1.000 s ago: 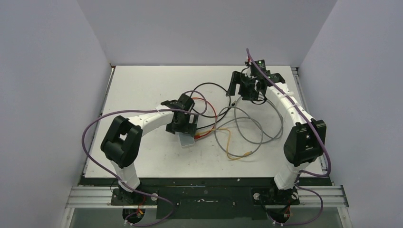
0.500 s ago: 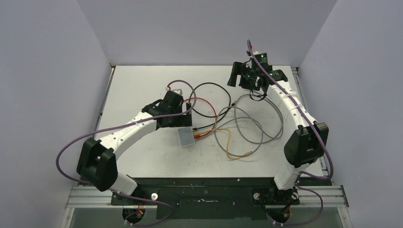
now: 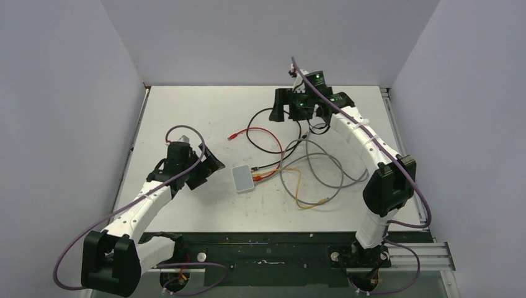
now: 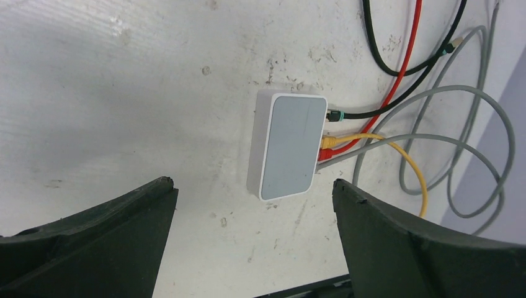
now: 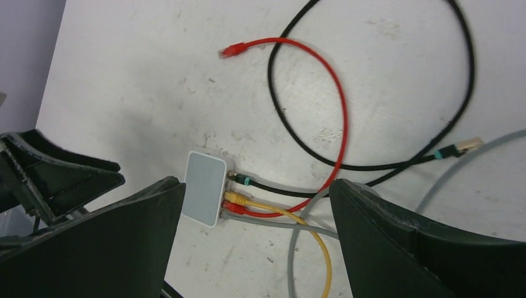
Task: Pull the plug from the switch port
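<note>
The switch, a flat pale grey box [image 3: 243,179], lies on the white table with its port edge facing right. Several plugs sit side by side in that edge: black [image 4: 335,115], yellow [image 4: 329,141], red [image 4: 325,153] and grey [image 4: 321,165]. Which one the task means cannot be told. My left gripper [image 3: 208,172] is open and empty, left of the box and apart from it; the left wrist view shows the box [image 4: 288,146] ahead of the gripper [image 4: 251,182]. My right gripper [image 3: 282,108] hangs open and empty high over the back of the table, looking down on the box [image 5: 205,186].
Right of the switch lie loops of grey cable [image 3: 329,167], a yellow cable [image 3: 298,186], a black cable [image 3: 273,115] and a red cable [image 3: 273,139]. The red cable's free plug [image 3: 231,135] rests behind the switch. A free beige-tipped black cable end [image 5: 468,146] lies further right.
My left arm has drawn back from over the switch, leftward and toward the near edge, uncovering the box. The right gripper has swung left along the back. Both stay open.
</note>
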Available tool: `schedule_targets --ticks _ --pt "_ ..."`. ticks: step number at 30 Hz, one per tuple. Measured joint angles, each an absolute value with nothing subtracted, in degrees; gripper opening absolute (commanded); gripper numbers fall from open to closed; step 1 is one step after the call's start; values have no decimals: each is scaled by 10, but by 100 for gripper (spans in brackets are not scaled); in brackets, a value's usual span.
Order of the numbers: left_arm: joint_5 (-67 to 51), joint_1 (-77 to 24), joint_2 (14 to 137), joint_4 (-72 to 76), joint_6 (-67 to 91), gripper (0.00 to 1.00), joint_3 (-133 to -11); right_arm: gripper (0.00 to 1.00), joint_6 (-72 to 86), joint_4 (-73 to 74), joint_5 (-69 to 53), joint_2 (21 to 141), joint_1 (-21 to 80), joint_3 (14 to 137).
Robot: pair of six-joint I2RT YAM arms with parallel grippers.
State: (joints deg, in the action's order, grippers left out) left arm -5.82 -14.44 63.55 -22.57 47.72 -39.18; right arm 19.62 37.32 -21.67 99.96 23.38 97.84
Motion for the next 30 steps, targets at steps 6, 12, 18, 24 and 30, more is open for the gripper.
schedule_targets --ticks 6,12,18,24,30 --pt "-171 -95 636 -160 510 97 -316 90 180 380 -262 1086 299 995" --pt "-255 -91 683 -68 533 96 -275 90 178 402 -313 1181 340 1012" --pt "-285 -90 726 12 551 96 -253 90 188 401 -342 1204 350 1012" --pt "-304 -90 787 79 564 97 -253 91 188 394 -354 1218 348 1030" --pt "-319 -90 817 129 574 100 -255 96 185 390 -377 1249 345 1035"
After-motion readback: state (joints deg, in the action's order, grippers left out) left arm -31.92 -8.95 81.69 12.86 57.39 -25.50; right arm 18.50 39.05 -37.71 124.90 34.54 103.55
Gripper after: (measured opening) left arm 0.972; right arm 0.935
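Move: For my right hand, the black plug in the switch's far port lies about 12 cm left, 7 cm back and 23 cm below. The yellow plug sits about 2 cm nearer my base than it, the red one some 3 cm nearer, and the switch's middle is 4 cm to its left and 4 cm back. From my left hand the switch is about 10 cm right, 1 cm ahead and 9 cm below, with the black plug 14 cm right and 4 cm ahead. I swing my right hand down about 15 cm and left about 12 cm, drawing back some 6 cm, open over the plugs; it tips nose-down and turns counter-clockwise, pausing in its descent before sinking on. My left hand sinks and shifts right towards the switch, first dipping back and then forward again, rolling about 25 degrees left side down, fingers still wide open. ##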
